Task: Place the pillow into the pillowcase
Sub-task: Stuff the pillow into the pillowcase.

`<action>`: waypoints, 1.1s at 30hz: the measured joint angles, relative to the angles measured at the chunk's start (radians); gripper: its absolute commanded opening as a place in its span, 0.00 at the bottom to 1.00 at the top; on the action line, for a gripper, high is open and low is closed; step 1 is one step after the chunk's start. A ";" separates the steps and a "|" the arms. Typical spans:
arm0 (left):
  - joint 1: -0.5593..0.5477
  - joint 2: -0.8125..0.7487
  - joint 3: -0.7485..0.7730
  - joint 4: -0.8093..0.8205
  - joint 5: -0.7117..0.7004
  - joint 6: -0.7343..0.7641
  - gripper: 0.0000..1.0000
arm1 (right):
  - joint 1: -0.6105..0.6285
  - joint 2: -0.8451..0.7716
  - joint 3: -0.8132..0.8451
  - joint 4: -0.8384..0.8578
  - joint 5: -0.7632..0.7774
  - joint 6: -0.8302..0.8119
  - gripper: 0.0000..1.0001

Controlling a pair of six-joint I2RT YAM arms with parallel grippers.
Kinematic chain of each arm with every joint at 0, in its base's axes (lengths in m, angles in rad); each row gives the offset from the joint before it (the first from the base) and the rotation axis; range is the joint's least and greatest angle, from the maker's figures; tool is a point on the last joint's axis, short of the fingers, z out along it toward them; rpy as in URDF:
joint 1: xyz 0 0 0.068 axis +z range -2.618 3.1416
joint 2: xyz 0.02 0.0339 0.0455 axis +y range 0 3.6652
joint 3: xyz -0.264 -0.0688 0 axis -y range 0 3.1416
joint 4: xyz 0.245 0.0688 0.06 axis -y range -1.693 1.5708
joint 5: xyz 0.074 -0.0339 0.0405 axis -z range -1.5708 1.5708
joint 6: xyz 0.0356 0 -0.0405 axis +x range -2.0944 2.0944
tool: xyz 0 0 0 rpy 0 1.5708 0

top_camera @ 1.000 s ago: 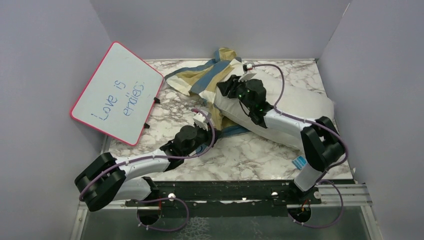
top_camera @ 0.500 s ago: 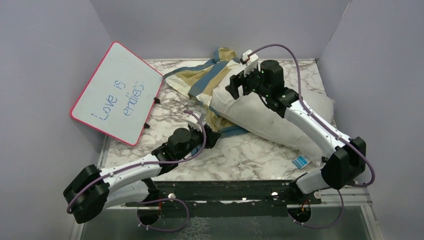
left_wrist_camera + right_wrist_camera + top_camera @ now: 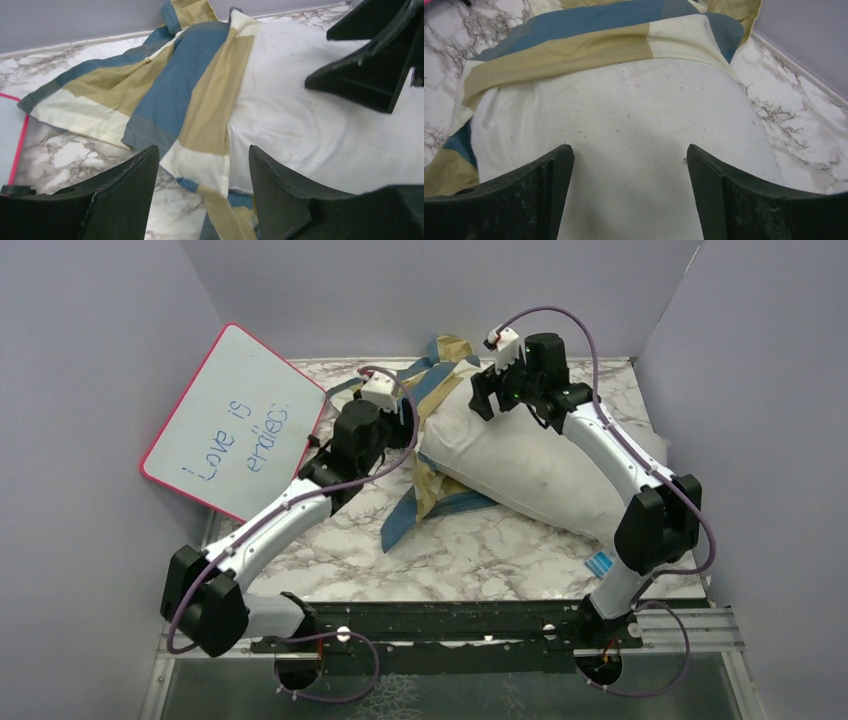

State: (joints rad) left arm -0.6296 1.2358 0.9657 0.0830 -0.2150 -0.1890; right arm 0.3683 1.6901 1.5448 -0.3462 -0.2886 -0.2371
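The white pillow (image 3: 545,465) lies slantwise across the back right of the table, its blue tag (image 3: 598,564) at the near corner. The checked pillowcase (image 3: 440,365) is bunched over the pillow's far left end, and a strip of it (image 3: 405,510) trails forward onto the table. My left gripper (image 3: 408,432) hovers open beside that end, over the pillowcase (image 3: 185,95) edge and the pillow (image 3: 320,130), holding nothing. My right gripper (image 3: 483,400) is open just above the pillow (image 3: 624,120), with the pillowcase (image 3: 589,40) beyond it.
A pink-rimmed whiteboard (image 3: 235,425) with blue writing leans against the left wall. Grey walls close in the marble table (image 3: 480,550) on three sides. The right gripper's fingers (image 3: 370,75) show close by at the top right of the left wrist view.
Both grippers have opened. The left arm swung from the table's front middle back to the pillow's left end. The right gripper moved to the right over the pillow.
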 measured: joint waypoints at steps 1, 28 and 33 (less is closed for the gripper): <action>0.026 0.043 0.040 -0.013 0.020 0.012 0.66 | -0.001 0.018 0.002 0.000 -0.002 0.000 0.81; 0.040 0.409 0.166 0.056 0.273 0.280 0.05 | -0.008 -0.065 -0.528 0.639 -0.147 0.431 0.01; 0.039 0.397 0.150 0.059 0.274 0.291 0.00 | -0.008 -0.077 -0.544 0.662 -0.146 0.470 0.01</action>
State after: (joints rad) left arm -0.5903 1.6325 1.1156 0.1421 0.0586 0.1017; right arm 0.3603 1.6131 1.0012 0.3161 -0.4351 0.2333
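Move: The left hand's target, the pillowcase's khaki rim beside the pillow, is about 7 cm ahead, 6 cm right and 11 cm below; the top of the pillow's left end is roughly 7 cm ahead, 15 cm right. The case's loose blue corner is some 18 cm behind, 2 cm left. From the right hand, that pillow top is 9 cm below, about 2 cm back and 2 cm left; the rim is some 11 cm left, 2 cm back. Bring the open left gripper forward, right and down about 11 cm onto the pillowcase's rim, rolling its left side up and turning slightly clockwise, then shut it on the khaki edge and ease back and up a little. Meanwhile lower the right gripper some 9 cm onto the pillow, closing to pinch its cover near the left end, then draw it back, slightly left and up, rolling its left side up about 25 degrees. ##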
